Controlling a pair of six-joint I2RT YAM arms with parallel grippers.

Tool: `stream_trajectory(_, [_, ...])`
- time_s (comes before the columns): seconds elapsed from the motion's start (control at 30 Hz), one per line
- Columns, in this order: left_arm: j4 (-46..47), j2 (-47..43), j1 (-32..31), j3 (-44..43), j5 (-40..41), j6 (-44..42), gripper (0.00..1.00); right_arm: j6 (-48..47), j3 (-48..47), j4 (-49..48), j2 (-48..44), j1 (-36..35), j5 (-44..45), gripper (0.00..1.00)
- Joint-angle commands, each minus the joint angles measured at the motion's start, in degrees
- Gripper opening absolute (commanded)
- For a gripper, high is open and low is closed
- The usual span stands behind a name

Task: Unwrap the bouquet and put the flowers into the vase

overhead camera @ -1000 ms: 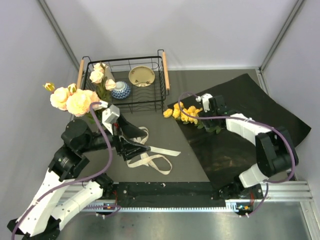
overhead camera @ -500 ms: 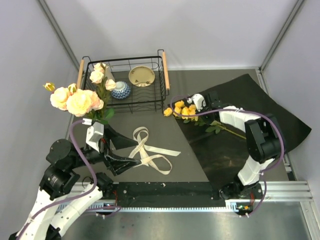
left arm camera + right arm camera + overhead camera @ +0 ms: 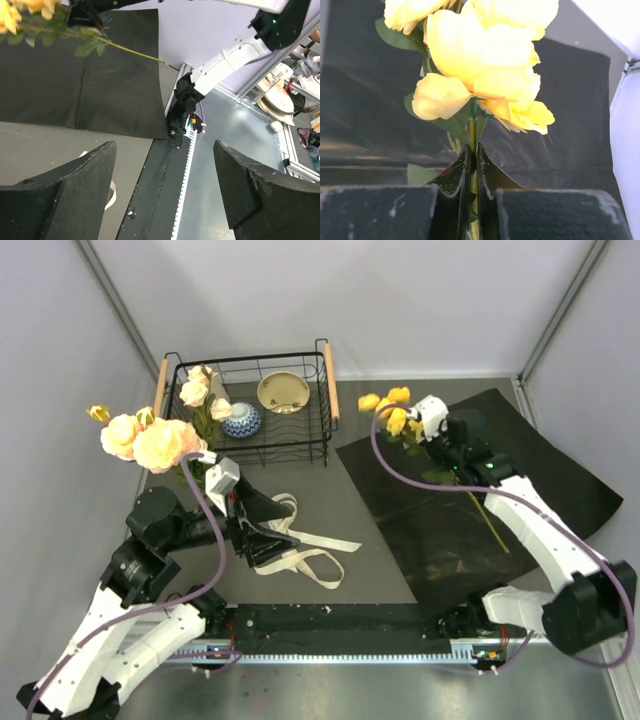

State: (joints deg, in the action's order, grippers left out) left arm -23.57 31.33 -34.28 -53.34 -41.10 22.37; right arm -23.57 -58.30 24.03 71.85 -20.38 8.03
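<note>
Yellow roses [image 3: 390, 407] on a long green stem hang above the black paper sheet [image 3: 470, 510], with my right gripper [image 3: 412, 430] shut on the stem just under the blooms. In the right wrist view the fingertips [image 3: 461, 165] pinch the green stem [image 3: 472, 131] below the yellow roses [image 3: 480, 50]. Peach-pink roses [image 3: 150, 442] stand at the far left; the vase under them is hidden. My left gripper [image 3: 272, 537] hovers open over the cream ribbon [image 3: 305, 552], with nothing between its fingers [image 3: 65, 190]. The left wrist view also shows the yellow roses [image 3: 12, 12] and the black paper [image 3: 75, 75].
A black wire basket [image 3: 325, 390] with wooden handles stands at the back. It holds a blue-patterned bowl [image 3: 242, 421], a beige plate [image 3: 283, 392] and a few peach roses [image 3: 198, 390]. Grey walls close in on both sides. The metal rail [image 3: 350, 645] runs along the near edge.
My right gripper has shut on the yellow roses' stem and lifted them off the black paper toward the back. The left arm is back about where it was, staying open over the ribbon.
</note>
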Motion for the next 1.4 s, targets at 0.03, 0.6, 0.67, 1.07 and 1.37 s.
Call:
stream_trajectory(0.03, [10.81, 2.5, -0.08, 1.04, -1.17, 5.65, 0.83, 9.48, -1.46, -0.21, -12.41, -0.01, -10.02, 0.0])
stream_trajectory(0.6, [37.45, 26.06, -16.16, -0.88, 24.04, 10.59, 0.74, 56.26, 13.12, -39.23, -29.66, -0.89, -49.52, 0.0])
stream_trajectory(0.67, [40.6, 27.37, -16.43, -0.54, 25.45, 11.37, 0.79, 57.15, 13.48, -39.59, -29.84, -1.94, -50.04, 0.0])
stream_trajectory(1.07, [42.21, 32.13, -16.52, -4.66, 28.53, 11.73, 0.64, 58.03, 16.03, -42.49, -30.37, -6.86, -50.57, 0.0])
stream_trajectory(1.37, [40.8, 30.89, -16.43, -4.93, 28.36, 11.29, 0.52, 57.24, 16.73, -42.58, -30.02, -8.36, -51.01, 0.0])
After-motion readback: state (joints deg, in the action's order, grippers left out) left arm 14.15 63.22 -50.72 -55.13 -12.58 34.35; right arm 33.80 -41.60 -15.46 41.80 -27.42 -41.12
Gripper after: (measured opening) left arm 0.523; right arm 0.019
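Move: The yellow flowers, already off the table, are pinched by their stems in the right fingers; from the empty, open left hand those gripped stems lie about 26 cm ahead, 33 cm to the right and 17 cm lower. The vase of pink flowers stands some 17 cm ahead and 16 cm left of the left hand, the ribbon about 10 cm ahead and 2 cm right, well below. From the right hand, the black wrap's middle is roughly 6 cm back, 10 cm right, 17 cm down. The yellow bunch, still held shut in the right fingers, is carried up, back and left, roughly 18 cm up, towards the left hand, while the right wrist rolls its left side up some 70 degrees and swings counter-clockwise to stand the stems up. The left hand reaches right and forward to meet it, bringing its open fingers around the leafy stems beside the right grip, then narrows them partway. ##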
